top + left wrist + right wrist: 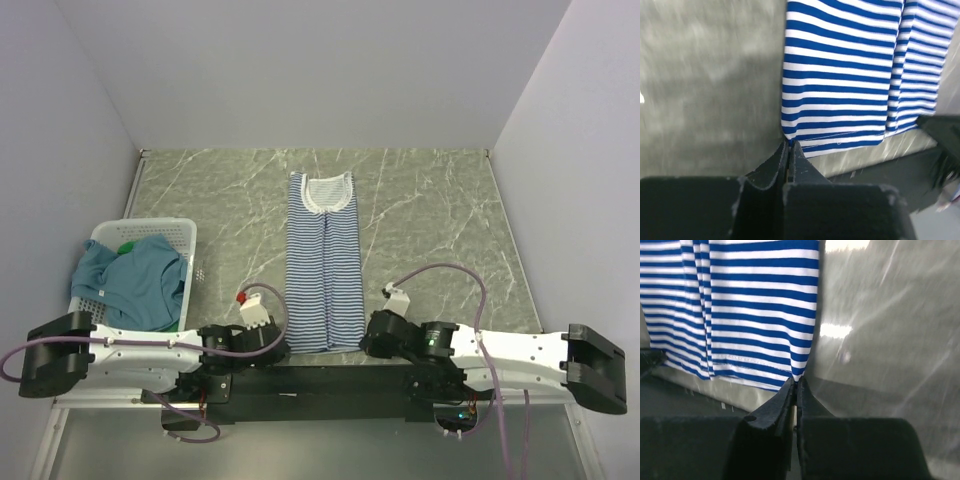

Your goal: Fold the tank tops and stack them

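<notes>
The striped tank top lies flat in the middle of the table, both sides folded in, neckline far, hem near the front edge. My left gripper is shut on the hem's near left corner. My right gripper is shut on the hem's near right corner. In the left wrist view the stripes spread up and right of the fingers. A teal tank top is heaped in the basket, with a bit of a green tank top showing behind it.
The white mesh basket stands at the left, beside the left arm. White walls close in the marble table at the back and both sides. A dark base bar runs along the table's near edge.
</notes>
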Controlling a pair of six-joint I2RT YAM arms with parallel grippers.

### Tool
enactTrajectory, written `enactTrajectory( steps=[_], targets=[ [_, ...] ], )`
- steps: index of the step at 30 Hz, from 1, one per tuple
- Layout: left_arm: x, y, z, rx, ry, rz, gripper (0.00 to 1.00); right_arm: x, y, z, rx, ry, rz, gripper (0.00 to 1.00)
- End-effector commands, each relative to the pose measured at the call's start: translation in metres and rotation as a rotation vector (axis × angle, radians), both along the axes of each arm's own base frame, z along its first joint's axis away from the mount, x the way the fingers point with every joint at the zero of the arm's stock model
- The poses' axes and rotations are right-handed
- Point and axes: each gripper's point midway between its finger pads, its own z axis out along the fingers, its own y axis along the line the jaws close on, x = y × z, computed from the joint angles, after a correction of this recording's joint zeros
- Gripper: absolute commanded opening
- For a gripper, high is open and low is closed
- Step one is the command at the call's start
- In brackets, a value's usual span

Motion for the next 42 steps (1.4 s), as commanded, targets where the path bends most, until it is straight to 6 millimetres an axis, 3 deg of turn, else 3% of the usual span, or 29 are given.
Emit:
enactTrajectory(
  steps=[1, 2, 5, 7, 11, 16, 23, 28, 32, 33, 35, 36, 38, 39, 40, 41, 42],
  targets=[
    [-0.018, 0.003, 0.006, 0.053, 0.026, -0.030, 0.01, -0.013, 0.004, 0.021, -0.016, -0.028, 0.021, 0.00],
    [-0.022, 0.002, 0.008, 0.059, 0.023, -0.031, 0.00, -0.016, -0.003, 0.021, -0.049, -0.037, 0.018, 0.01],
    [-0.047, -0.002, 0.017, 0.063, 0.032, -0.072, 0.01, -0.034, 0.002, 0.031, -0.047, -0.030, 0.056, 0.00],
    [-0.047, -0.003, 0.027, 0.063, 0.019, -0.052, 0.01, -0.037, 0.008, 0.044, -0.030, -0.048, 0.059, 0.00],
    [-0.036, -0.010, 0.053, 0.008, -0.040, -0.024, 0.01, -0.028, 0.014, 0.063, -0.015, -0.097, 0.049, 0.00],
    [-0.006, -0.010, 0.085, -0.057, -0.126, 0.019, 0.00, -0.004, 0.019, 0.096, -0.023, -0.199, 0.022, 0.01],
    [0.057, -0.004, 0.119, -0.108, -0.245, 0.089, 0.01, 0.038, 0.028, 0.120, -0.017, -0.282, 0.014, 0.01],
    [0.103, -0.005, 0.140, -0.077, -0.337, 0.117, 0.01, 0.084, 0.028, 0.140, -0.008, -0.357, -0.038, 0.01],
    [0.154, 0.000, 0.156, -0.057, -0.376, 0.177, 0.01, 0.125, 0.025, 0.150, -0.054, -0.402, -0.053, 0.01],
    [0.164, -0.002, 0.146, -0.025, -0.356, 0.157, 0.01, 0.134, 0.028, 0.157, -0.037, -0.406, -0.050, 0.01],
    [0.193, 0.003, 0.157, -0.037, -0.375, 0.196, 0.01, 0.162, 0.021, 0.156, -0.054, -0.409, -0.082, 0.00],
    [0.203, 0.000, 0.145, -0.012, -0.347, 0.175, 0.01, 0.169, 0.025, 0.162, -0.033, -0.409, -0.076, 0.01],
    [0.230, 0.005, 0.150, -0.017, -0.358, 0.207, 0.01, 0.195, 0.017, 0.154, -0.060, -0.396, -0.104, 0.00],
    [0.240, 0.002, 0.135, 0.006, -0.332, 0.184, 0.01, 0.205, 0.018, 0.160, -0.050, -0.400, -0.110, 0.00],
    [0.257, 0.005, 0.141, -0.008, -0.348, 0.204, 0.01, 0.219, 0.015, 0.147, -0.063, -0.372, -0.113, 0.00],
    [0.266, 0.006, 0.137, -0.005, -0.340, 0.203, 0.01, 0.228, 0.018, 0.150, -0.052, -0.376, -0.110, 0.00],
    [0.276, 0.005, 0.117, 0.026, -0.307, 0.194, 0.00, 0.237, 0.018, 0.149, -0.042, -0.374, -0.109, 0.01]
  ],
)
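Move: Both hands hold the striped tank top's hem corners at the table top. Its lace collar lies about 37 cm ahead of the left hand and 9 cm to its right, and the same distance ahead of the right hand but 8 cm to its left. The lengthwise seam's middle is some 16 cm ahead of the left hand, 8 cm right; the basket's middle is roughly 15 cm ahead, 34 cm left. Both hands draw the pinched hem back 5 cm, then arc it up and forward 30 cm towards the collar. ##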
